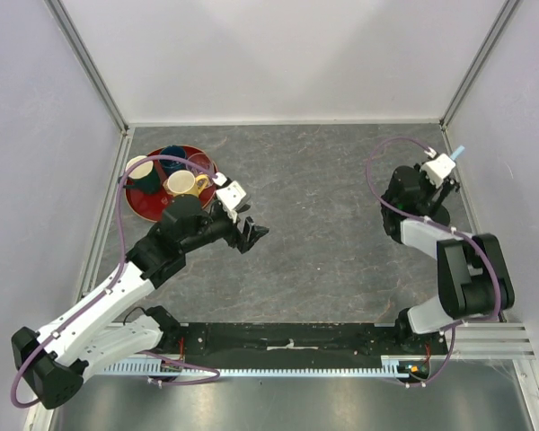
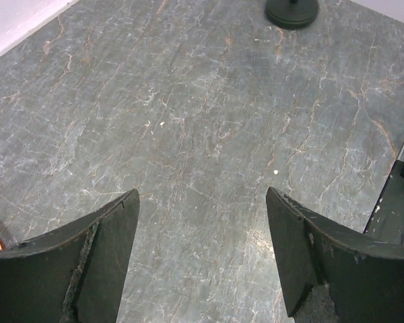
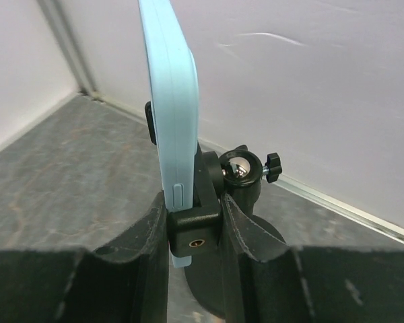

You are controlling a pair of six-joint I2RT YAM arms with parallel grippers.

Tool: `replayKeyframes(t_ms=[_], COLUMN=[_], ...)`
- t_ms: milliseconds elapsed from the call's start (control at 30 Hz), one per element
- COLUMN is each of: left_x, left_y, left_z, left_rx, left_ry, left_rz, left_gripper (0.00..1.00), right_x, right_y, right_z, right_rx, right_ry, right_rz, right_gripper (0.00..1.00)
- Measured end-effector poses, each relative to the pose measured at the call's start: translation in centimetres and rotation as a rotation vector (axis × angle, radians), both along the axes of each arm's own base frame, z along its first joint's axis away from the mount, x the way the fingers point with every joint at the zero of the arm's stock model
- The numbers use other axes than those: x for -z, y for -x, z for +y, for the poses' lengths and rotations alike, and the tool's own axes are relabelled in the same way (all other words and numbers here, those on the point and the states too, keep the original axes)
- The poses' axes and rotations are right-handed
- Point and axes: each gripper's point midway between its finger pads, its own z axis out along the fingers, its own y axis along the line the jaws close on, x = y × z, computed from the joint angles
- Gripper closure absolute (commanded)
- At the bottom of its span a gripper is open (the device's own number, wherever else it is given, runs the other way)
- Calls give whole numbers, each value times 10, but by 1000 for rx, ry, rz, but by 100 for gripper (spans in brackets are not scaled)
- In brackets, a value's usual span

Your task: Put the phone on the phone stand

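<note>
The phone (image 3: 172, 101), in a light blue case, stands upright and edge-on, its lower end seated in the clamp (image 3: 196, 237) of the black phone stand (image 3: 242, 173). My right gripper (image 3: 192, 202) is shut on the phone and the clamp together, one finger on each side. In the top view only the phone's pale blue tip (image 1: 458, 150) shows past the right gripper (image 1: 440, 167), near the right wall. The stand's round base also shows in the left wrist view (image 2: 293, 12). My left gripper (image 1: 251, 235) is open and empty above bare table (image 2: 202, 195).
A red tray (image 1: 142, 205) holding several cups, one of them yellow (image 1: 185, 184), sits at the back left, behind the left arm. Walls close in the table on the left, back and right. The right arm is close to the right wall (image 1: 512, 135).
</note>
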Motion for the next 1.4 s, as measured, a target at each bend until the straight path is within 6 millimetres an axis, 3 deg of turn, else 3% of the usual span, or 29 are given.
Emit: replayKeyframes(t_ms=[233,600,833,1400], left_x=[8,30,47,45], left_y=[-4,-21,-26,-32], left_z=[-4,-9,-13,-13], left_rx=[0,-23,-26,-32], left_ry=[-15,-36,-49,-30], left_rz=[18,72,129,130], left_gripper=[19,22,23,23], right_x=[0,-2,0,2], right_y=[-69,-157,-182,-208], right_z=[7,-51,-65,-48], right_rx=[-211,-498,-636,-902], right_ry=[-1,-26,-33,-60], right_rz=[-21,-20,-30,-56], right_gripper=[100,100,100,100])
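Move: The right hand already grips the phone stand's clamp, with the phone's middle about 7 cm above it, 2 cm ahead and 2 cm right. The stand's round base lies some 14 cm below, 2 cm back and 7 cm right. The table's far right corner is about 42 cm ahead, 20 cm right and 14 cm down. From the left hand that corner is roughly 55 cm ahead, 80 cm right and 18 cm lower. Right hand swings gripped stand forward 20 cm towards the corner, turning 50 degrees counter-clockwise; left sinks 5 cm. ##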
